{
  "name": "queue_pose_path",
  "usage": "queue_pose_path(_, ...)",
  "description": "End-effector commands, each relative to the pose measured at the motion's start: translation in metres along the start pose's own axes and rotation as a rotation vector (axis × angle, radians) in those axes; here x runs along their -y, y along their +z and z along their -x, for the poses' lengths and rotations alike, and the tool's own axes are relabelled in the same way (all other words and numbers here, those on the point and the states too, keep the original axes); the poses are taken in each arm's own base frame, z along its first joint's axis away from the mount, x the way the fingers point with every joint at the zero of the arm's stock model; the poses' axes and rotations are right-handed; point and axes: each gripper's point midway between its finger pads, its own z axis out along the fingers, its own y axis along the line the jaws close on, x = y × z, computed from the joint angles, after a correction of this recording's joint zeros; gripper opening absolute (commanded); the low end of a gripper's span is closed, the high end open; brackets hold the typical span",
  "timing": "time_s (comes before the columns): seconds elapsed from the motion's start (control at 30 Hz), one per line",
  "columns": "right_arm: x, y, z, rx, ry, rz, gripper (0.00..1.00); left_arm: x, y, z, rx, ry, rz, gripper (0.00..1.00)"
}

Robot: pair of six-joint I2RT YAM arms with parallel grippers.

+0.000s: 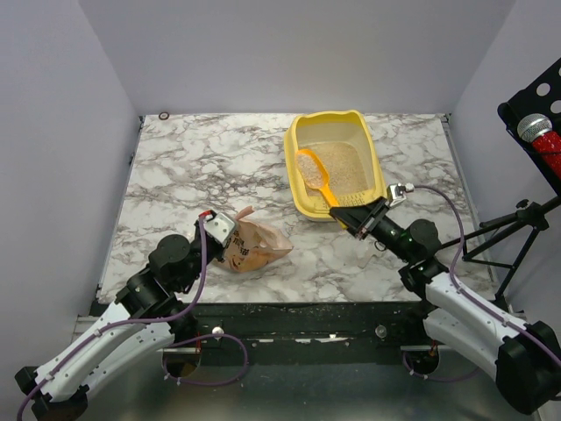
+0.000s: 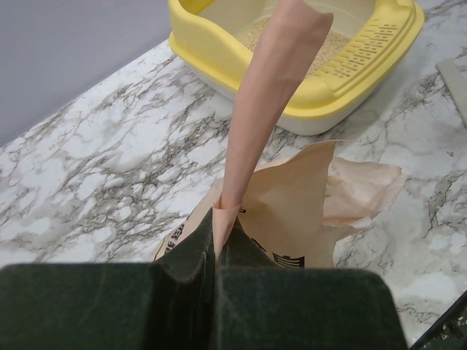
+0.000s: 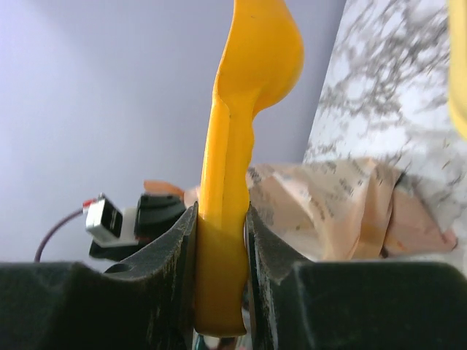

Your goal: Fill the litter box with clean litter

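The yellow litter box [image 1: 375,158] stands at the back right of the table, and a thin layer of beige clean litter [image 1: 346,167] covers its floor. An orange scoop [image 1: 313,175] reaches over the box's near rim, its bowl above the litter. My right gripper [image 1: 346,215] is shut on the scoop's handle [image 3: 222,240]. My left gripper [image 1: 226,239] is shut on a pinched fold [image 2: 252,138] of the pinkish-tan litter bag [image 1: 256,248], which is upright. In the left wrist view the litter box [image 2: 306,98] and the litter [image 2: 332,42] lie beyond the bag [image 2: 299,211].
A black stand with a red-and-silver microphone [image 1: 539,132] sits off the table's right side. Grey walls enclose the marble table [image 1: 202,167] on three sides. A small ring [image 1: 164,115] lies at the back left corner.
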Motion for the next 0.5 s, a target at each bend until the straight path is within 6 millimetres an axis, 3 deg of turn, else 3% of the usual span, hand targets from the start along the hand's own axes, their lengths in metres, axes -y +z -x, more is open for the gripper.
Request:
queue_pose_path(0.0,-0.021,0.011,0.060,0.245,-0.038,0.056,0.00,-0.002,-0.005,0.038,0.136,-0.034,-0.003,0.00)
queue_pose_path(0.2,0.013,0.017,0.105,0.360,-0.058,-0.079,0.00,-0.003,-0.005,0.038,0.137,-0.039,0.002,0.00)
queue_pose_path(0.3,0.029,0.028,0.116,0.335,-0.093,-0.183,0.00,-0.002,-0.005,0.038,0.134,-0.040,-0.001,0.00)
queue_pose_path(0.47,0.079,0.034,0.124,0.258,-0.177,-0.477,0.00,-0.005,-0.006,0.039,0.131,-0.043,0.008,0.00)
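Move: The right hand holds the scoop loaded with litter. The middle of the litter box lies some 24 cm ahead of that hand, about 4 cm to its right and 15 cm below. The litter bag stands about 20 cm to the hand's left and 3 cm back, some 16 cm below. From the left hand, which still pinches the bag's top, the box is about 26 cm ahead, 30 cm to the right and 14 cm down. Still gripping the yellow scoop by its handle, the right hand carries the load briskly forward over the front part of the litter box, about 12 cm, drifting some 5 cm right early on and staying nearly level. Meanwhile the wrist swings clockwise about 20 degrees, bringing the bowl round from pointing forward-left to more nearly straight ahead, with a slight roll late on. ##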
